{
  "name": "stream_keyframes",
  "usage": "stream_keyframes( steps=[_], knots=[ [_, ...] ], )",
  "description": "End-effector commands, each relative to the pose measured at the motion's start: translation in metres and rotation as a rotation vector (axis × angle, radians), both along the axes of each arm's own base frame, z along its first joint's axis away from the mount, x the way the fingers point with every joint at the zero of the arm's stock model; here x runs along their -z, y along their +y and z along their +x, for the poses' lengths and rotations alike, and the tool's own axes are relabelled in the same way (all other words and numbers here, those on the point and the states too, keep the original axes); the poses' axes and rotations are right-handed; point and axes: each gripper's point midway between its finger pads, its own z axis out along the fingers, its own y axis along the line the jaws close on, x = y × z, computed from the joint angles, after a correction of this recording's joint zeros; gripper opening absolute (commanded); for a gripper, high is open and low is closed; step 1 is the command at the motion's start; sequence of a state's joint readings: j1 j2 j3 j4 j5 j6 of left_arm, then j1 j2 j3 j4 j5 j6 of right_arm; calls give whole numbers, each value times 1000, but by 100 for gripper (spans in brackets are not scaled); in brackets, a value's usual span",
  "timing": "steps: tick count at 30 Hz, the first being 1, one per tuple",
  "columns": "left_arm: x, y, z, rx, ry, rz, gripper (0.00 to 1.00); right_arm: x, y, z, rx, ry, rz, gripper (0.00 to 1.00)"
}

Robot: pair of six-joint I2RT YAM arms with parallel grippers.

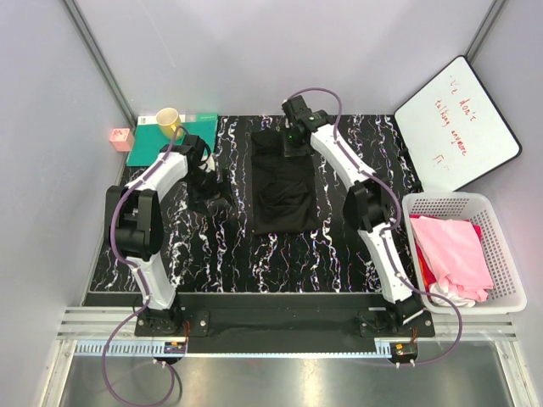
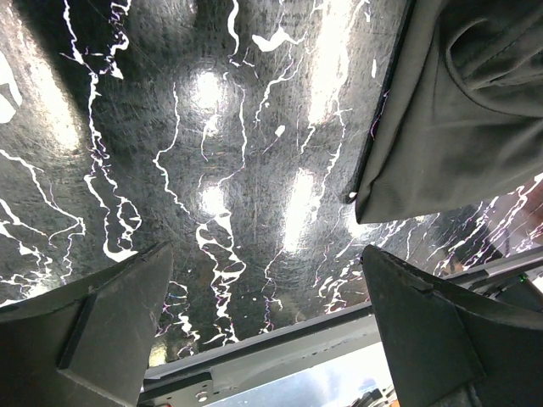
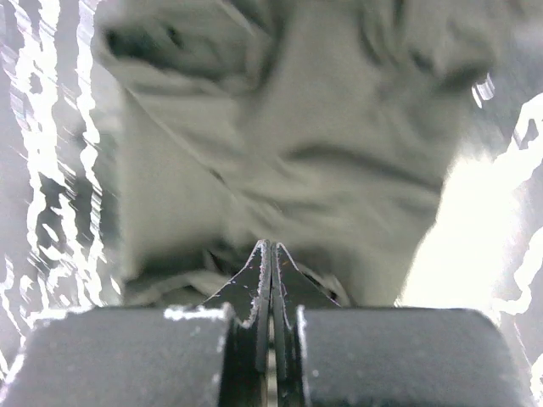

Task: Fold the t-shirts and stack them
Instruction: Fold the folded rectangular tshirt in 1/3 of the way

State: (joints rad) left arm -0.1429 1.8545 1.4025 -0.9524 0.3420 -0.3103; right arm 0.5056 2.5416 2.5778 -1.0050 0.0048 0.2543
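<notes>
A black t-shirt [image 1: 284, 182] lies folded into a long strip at the middle of the marbled tabletop. My right gripper [image 1: 295, 144] hangs over its far end, shut. In the blurred right wrist view the closed tips [image 3: 270, 248] point at rumpled cloth [image 3: 297, 127], and I see none pinched between them. My left gripper [image 1: 208, 182] stands open over bare tabletop to the left of the shirt. In its wrist view the gripper [image 2: 265, 254] holds nothing, and a corner of the shirt [image 2: 450, 110] shows at upper right. A pink t-shirt [image 1: 454, 250] and a white one [image 1: 458, 295] lie in the basket.
A white mesh basket [image 1: 445, 201] stands at the right edge of the table. A whiteboard [image 1: 458, 123] leans at the back right. At the back left are a teal mat [image 1: 182, 134], a yellow cup [image 1: 168, 119] and a small pink box [image 1: 121, 138].
</notes>
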Motion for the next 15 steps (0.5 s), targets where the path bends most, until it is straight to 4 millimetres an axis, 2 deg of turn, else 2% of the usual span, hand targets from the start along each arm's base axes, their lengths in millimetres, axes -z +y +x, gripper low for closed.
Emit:
stream_keyframes(
  steps=[1,2,3,4,5,7,8,9,15],
  knots=[
    [-8,-4,2,32,-35,-38,99,-52,-11,-25,-21,-22,35,0],
    [-6,-4,2,32,-28,-37,99,-34,-15,-39,-44,40,16,0],
    [-5,-4,3,34,-27,-38,99,-33,-11,-52,-85,77,47,0],
    [-4,-4,3,34,-27,-38,99,-41,-11,-59,-97,78,66,0],
    [-3,-5,3,33,-25,-41,99,-23,-14,-73,-105,137,57,0],
    [-1,-5,3,33,-22,-42,99,-27,-9,-84,-135,154,107,0],
    [-1,-6,3,33,-21,-44,99,-14,-11,-94,-134,194,102,0],
    [1,-5,2,35,-19,-43,99,-14,-8,-97,-145,198,120,0],
    [5,-4,0,37,-8,-37,99,15,-3,-116,-161,300,139,0]
  ],
)
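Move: The t-shirt's bunched flap lies about 13 cm back from the closed right fingers, some 3 cm to their left and roughly 7 cm lower. The folded rectangle's near hem runs about 9 cm nearer the base than that flap, while its far end lies some 4 cm ahead and 8 cm left of the right hand. From the idle left hand the flap is level fore and aft, about 18 cm to its right and some 6 cm below. Towards the t-shirt's bunched flap, the right hand swings back about 11 cm above the cloth, shifting a couple of centimetres right at the outset and sinking some 3 cm, mostly late in the travel. The fingers stay shut and tip about 20 degrees closer to straight down, ending by the flap's far right part, seemingly clear of the cloth. ##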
